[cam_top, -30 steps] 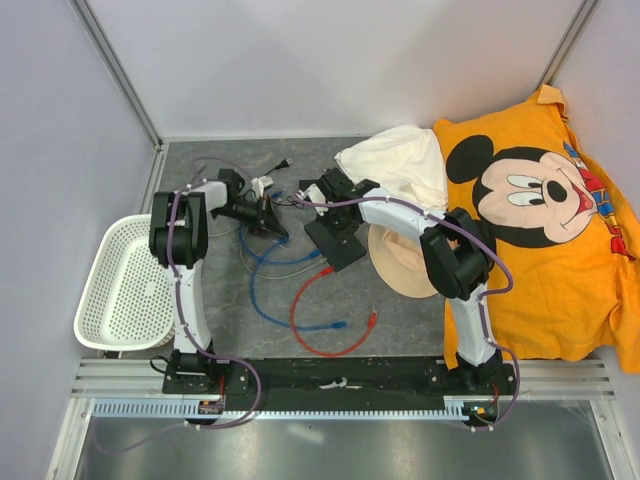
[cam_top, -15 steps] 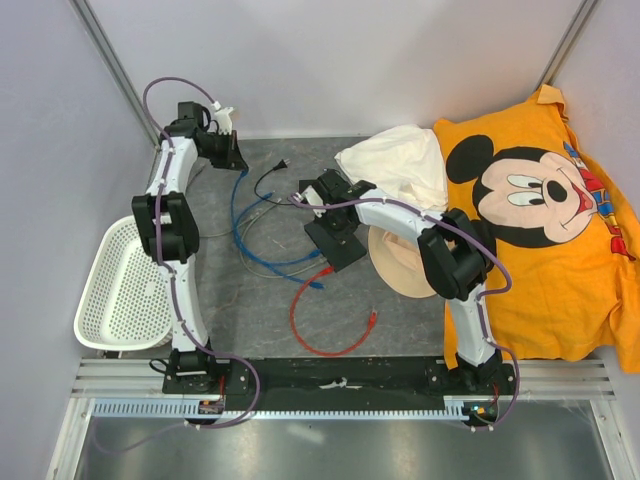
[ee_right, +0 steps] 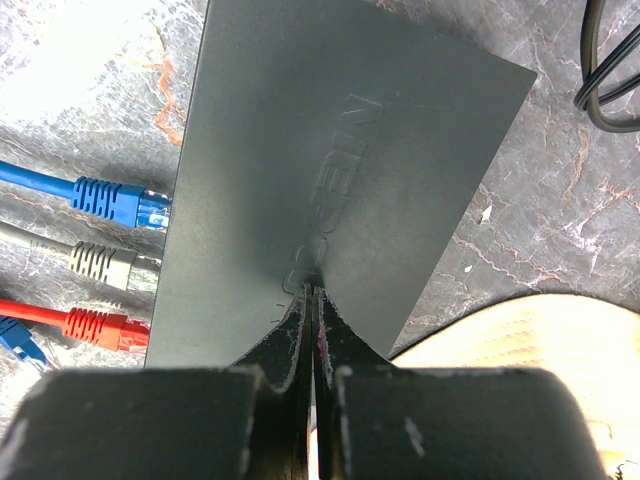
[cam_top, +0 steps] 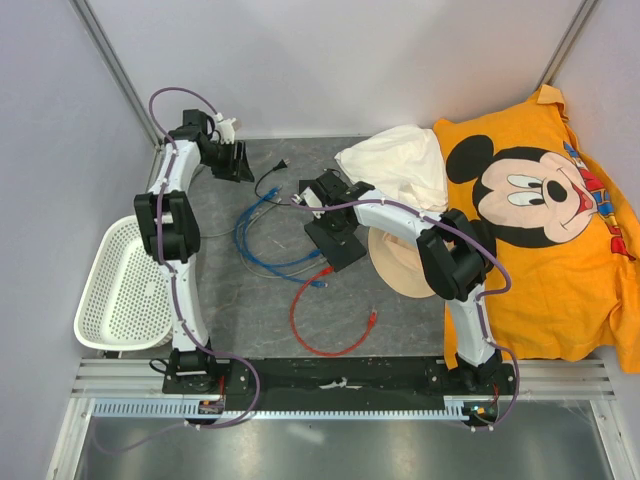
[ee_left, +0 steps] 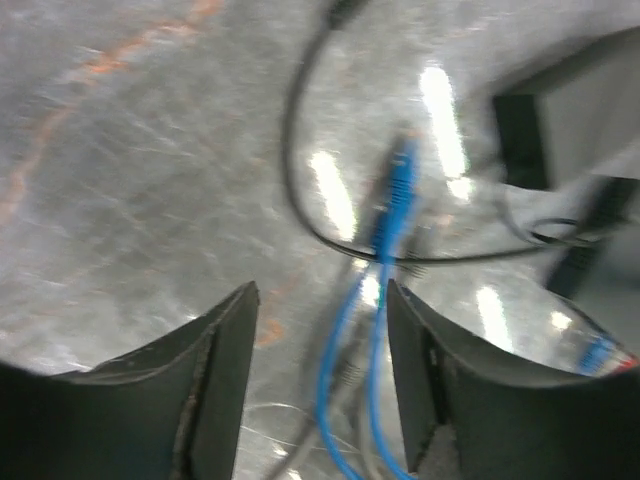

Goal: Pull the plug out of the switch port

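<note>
The flat black switch lies mid-table. My right gripper is shut, and its tips press down on the switch's top. Along the switch's left edge, a blue plug, a grey plug and a red plug sit at the ports. My left gripper hangs high at the back left, open and holding nothing. Below it a loose blue plug lies on the table, its blue cable coiled left of the switch. The left wrist view is blurred.
A white basket stands at the left edge. A tan hat, a white cloth and an orange Mickey shirt lie to the right. A red cable loops toward the front. A black cord lies at the back.
My left arm rose from beside the switch to the back left, trailing the blue cable. Its jaws have now opened and the cable has dropped onto the table. The right arm stayed put.
</note>
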`<action>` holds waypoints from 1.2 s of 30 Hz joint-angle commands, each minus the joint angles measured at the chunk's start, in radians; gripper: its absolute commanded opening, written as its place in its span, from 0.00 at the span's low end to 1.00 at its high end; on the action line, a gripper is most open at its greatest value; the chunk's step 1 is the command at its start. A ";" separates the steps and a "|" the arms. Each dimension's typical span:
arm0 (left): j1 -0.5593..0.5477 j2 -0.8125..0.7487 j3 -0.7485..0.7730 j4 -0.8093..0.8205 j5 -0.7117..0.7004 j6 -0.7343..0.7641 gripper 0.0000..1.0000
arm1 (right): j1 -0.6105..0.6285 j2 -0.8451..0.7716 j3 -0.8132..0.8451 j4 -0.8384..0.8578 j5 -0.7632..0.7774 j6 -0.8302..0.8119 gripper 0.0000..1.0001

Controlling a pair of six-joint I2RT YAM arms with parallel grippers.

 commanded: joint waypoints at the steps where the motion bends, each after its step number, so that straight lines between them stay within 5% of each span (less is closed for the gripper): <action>1: -0.013 -0.186 -0.103 0.055 0.253 -0.117 0.63 | 0.001 0.080 -0.046 0.045 0.001 -0.002 0.00; 6: -0.023 -0.315 -0.500 0.352 0.498 -0.374 0.63 | 0.002 0.064 -0.032 0.051 0.013 0.007 0.00; 14: -0.167 -0.312 -0.711 0.409 0.518 -0.354 0.59 | -0.018 -0.073 0.009 0.022 -0.034 -0.002 0.00; 19: -0.220 -0.250 -0.742 0.446 0.394 -0.429 0.52 | -0.032 -0.132 -0.015 0.014 -0.034 0.008 0.00; 26: -0.224 -0.180 -0.702 0.478 0.357 -0.505 0.13 | -0.101 -0.187 -0.067 0.009 0.062 0.016 0.00; 36: -0.328 -0.002 -0.464 0.486 0.372 -0.532 0.10 | -0.181 -0.155 -0.095 -0.017 0.051 0.057 0.00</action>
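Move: The switch's middle lies about 25 cm right of the left hand, 15 cm back and 7 below; its far left corner is nearest. The black adapter is 20 cm right and 2 back of that hand, the loose blue plug about 9 right and 2 back. The right hand's shut fingertips rest on the switch, its middle about 2 cm to their left. From them the hat's middle is 16 cm right and 3 back, the still-attached blue plug 8 left and 4 back. The switch's far left corner is where the left hand comes in: it rises some 5 cm, swings back and right, then sinks and edges forward and right, ending 18 cm to the right, its fingers tilting over to point more rightward and closing nearly shut beside the corner, seemingly against it. The right hand, fingers shut, lifts off the switch and moves about 9 cm right, over the hat brim. ##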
